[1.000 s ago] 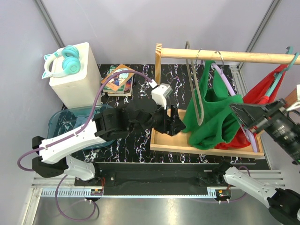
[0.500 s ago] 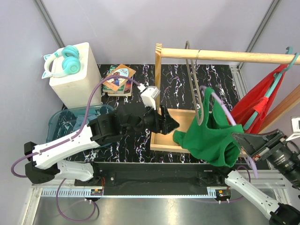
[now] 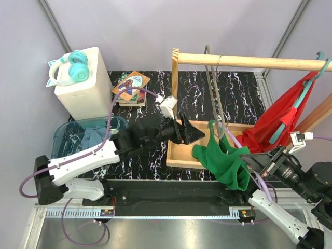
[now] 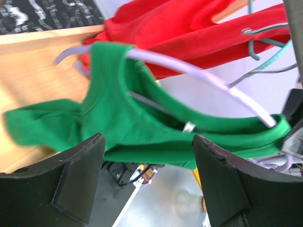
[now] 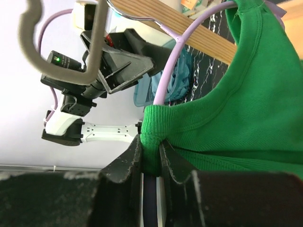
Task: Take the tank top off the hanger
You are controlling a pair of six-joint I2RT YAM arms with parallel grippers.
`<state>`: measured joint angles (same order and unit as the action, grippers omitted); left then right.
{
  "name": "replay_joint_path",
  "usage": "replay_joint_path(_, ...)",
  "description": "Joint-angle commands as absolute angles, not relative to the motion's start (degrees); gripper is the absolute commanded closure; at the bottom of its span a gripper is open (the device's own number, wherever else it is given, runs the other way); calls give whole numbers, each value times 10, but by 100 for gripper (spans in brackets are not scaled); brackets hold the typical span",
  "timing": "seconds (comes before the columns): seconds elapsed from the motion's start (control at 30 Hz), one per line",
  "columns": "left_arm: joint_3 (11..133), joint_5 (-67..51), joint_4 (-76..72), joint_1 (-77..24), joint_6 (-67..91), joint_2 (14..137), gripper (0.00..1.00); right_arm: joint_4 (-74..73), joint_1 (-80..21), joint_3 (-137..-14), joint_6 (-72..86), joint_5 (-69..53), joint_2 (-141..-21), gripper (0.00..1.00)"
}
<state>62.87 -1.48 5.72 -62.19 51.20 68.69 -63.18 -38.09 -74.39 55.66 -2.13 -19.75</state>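
The green tank top [image 3: 224,162] hangs on a lilac hanger [image 3: 237,143] off the rail, low over the tray's near edge. My right gripper [image 3: 252,163] is shut on a folded strap of the tank top [image 5: 227,118], where the lilac hanger [image 5: 166,80] runs into the fabric; the right gripper [image 5: 151,147] pinches it tight. My left gripper [image 3: 196,136] stands open just left of the top, touching nothing. In the left wrist view the tank top [image 4: 142,125] and hanger [image 4: 199,78] lie just beyond the open left gripper [image 4: 147,142].
A wooden rail [image 3: 249,61] carries an empty grey hanger [image 3: 214,98] and a red garment [image 3: 272,127] on a teal hanger. Below is the wooden tray base [image 3: 184,155]. At left stand a white box with teal headphones [image 3: 72,70], books [image 3: 129,87] and a blue bin [image 3: 83,136].
The right gripper has pulled the tank top and its lilac hanger off the rail, down and toward the near edge. The left gripper has followed toward the top and opened wider.
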Motion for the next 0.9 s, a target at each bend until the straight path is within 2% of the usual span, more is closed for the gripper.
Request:
replay_joint_path(0.0, 652, -62, -29, -624, 503, 734, 21, -586, -382, -731, 601, -23, -193, 100)
replay_joint_path(0.17, 671, -56, -10, -628, 501, 781, 23, -586, -382, -728, 609, -29, -193, 100)
replay_joint_path(0.87, 733, -11, 115, -632, 544, 867, 57, -603, -382, -724, 641, -63, -139, 100)
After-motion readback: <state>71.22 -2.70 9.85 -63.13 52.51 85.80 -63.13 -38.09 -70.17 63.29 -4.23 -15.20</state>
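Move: The green tank top is on the lilac hanger, with one shoulder still pinched in the right gripper; its middle lies about 11 cm right, 6 cm back and 8 cm below the left gripper. From the right gripper, that middle is some 8 cm left, 3 cm ahead and 8 cm lower. The empty grey hanger is about 8 cm ahead, 5 cm right and 5 cm above the left gripper, and the red top some 24 cm right, 4 cm ahead and 5 cm below it. Bring the left gripper down about 7 cm and some 5 cm right onto the free side of the green tank top, going right first, then mostly sinking. Tip its fingers roughly 10 degrees more downward and draw them from wide open to about half as they near the cloth. Keep the right gripper's pinch on the shoulder and hanger, letting it sink only slightly. ##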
